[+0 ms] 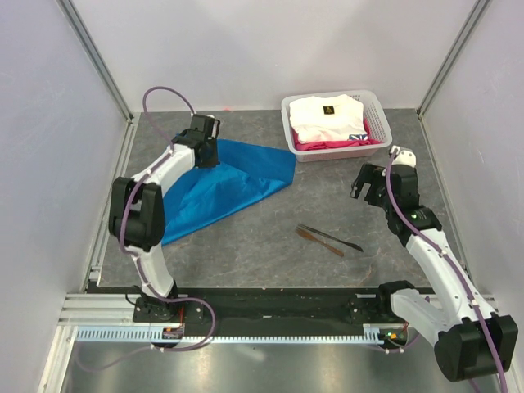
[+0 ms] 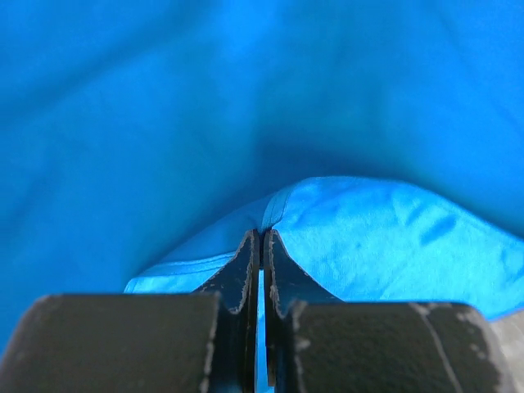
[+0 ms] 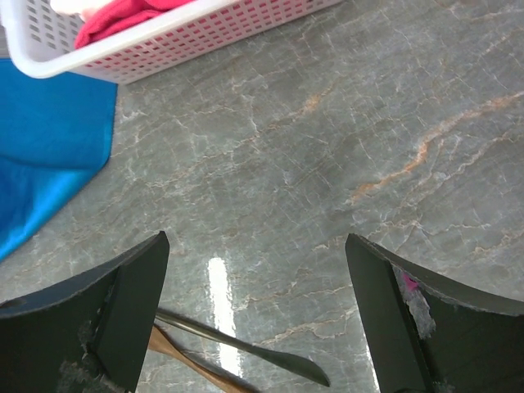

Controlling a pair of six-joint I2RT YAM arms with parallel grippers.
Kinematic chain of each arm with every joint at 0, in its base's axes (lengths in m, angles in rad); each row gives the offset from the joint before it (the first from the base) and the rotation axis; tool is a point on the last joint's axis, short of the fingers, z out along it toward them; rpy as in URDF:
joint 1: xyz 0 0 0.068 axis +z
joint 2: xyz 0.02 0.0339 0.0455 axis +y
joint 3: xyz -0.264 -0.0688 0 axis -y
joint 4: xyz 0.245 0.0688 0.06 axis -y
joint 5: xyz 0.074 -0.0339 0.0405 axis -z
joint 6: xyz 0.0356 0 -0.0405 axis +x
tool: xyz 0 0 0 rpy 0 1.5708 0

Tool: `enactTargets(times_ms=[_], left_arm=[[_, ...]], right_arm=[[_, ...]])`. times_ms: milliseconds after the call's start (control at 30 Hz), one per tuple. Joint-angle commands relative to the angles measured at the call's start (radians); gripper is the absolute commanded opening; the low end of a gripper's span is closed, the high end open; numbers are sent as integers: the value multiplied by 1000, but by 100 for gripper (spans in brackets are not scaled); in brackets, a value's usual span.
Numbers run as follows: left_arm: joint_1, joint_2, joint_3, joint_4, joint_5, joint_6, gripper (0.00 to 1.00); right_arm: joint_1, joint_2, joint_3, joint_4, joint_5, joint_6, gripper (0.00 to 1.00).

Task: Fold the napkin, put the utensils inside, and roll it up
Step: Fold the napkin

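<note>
The bright blue napkin (image 1: 237, 184) lies partly folded at the table's back left, one edge lifted. My left gripper (image 1: 206, 152) is at its far corner, shut on a pinched fold of the cloth (image 2: 360, 237), with the jaws pressed together (image 2: 262, 235). The two utensils (image 1: 330, 239) lie side by side on the bare table in front of the napkin, a brownish one (image 3: 190, 362) and a dark pointed metal one (image 3: 270, 357). My right gripper (image 1: 365, 185) hovers open to their back right, with nothing between its fingers (image 3: 257, 246). The napkin's right corner (image 3: 45, 147) shows in the right wrist view.
A white plastic basket (image 1: 375, 110) holding folded white and pink clothes stands at the back right, close to the napkin's right tip. Its mesh wall (image 3: 172, 39) lies beyond the right gripper. Grey marble tabletop (image 1: 270, 246) and white enclosure walls surround the area.
</note>
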Motion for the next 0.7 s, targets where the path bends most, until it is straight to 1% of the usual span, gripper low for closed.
enactTargets(times_ms=[0,100,133,200,300,400,467,667], left_arm=[[61,102,182,-36,35,138,2],[94,177,279,-88,40,175,2],[100,192,342,-97,37,193,2],[123,238,418,-114,41,205,2],[152,310,485,-126,81,221,2],[177,387,600,-172,97,227,2],[189,416,627,-188,118,227,2],[230,481,689,-194,123,233,2]], right_arm=[[3,25,75,-5,-25,10,98],[1,51,101,-13,-21,8,98],[1,56,111,-13,-14,5,98],[1,77,122,-15,-8,4,98],[1,108,144,-15,-4,-6,98],[1,140,164,-15,1,-12,98],[1,154,177,-15,4,-15,98],[1,192,196,-12,10,-16,98]])
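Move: The shut left fingers already hold the napkin's near corner, folded over; the bare far corner it is being taken to lies about 20 cm ahead, 13 cm to the left and 9 cm lower. The napkin's right-hand corner is some 33 cm to the right and 5 cm ahead of this hand, and the laundry basket about 50 cm right and 18 cm ahead. From the right hand, the far corner lies roughly 34 cm ahead and 68 cm left, 16 cm down. Forward and to the left, about 12 cm out and 7 cm across, the left hand carries the pinched corner over the napkin towards its far corner, rising a little on the way; near the end the forward travel dies out and it sinks some 3 cm while still drifting left. Its fingers keep hold and its tilt hardly changes. The right hand, empty and wide open, eases about 3 cm forward. ##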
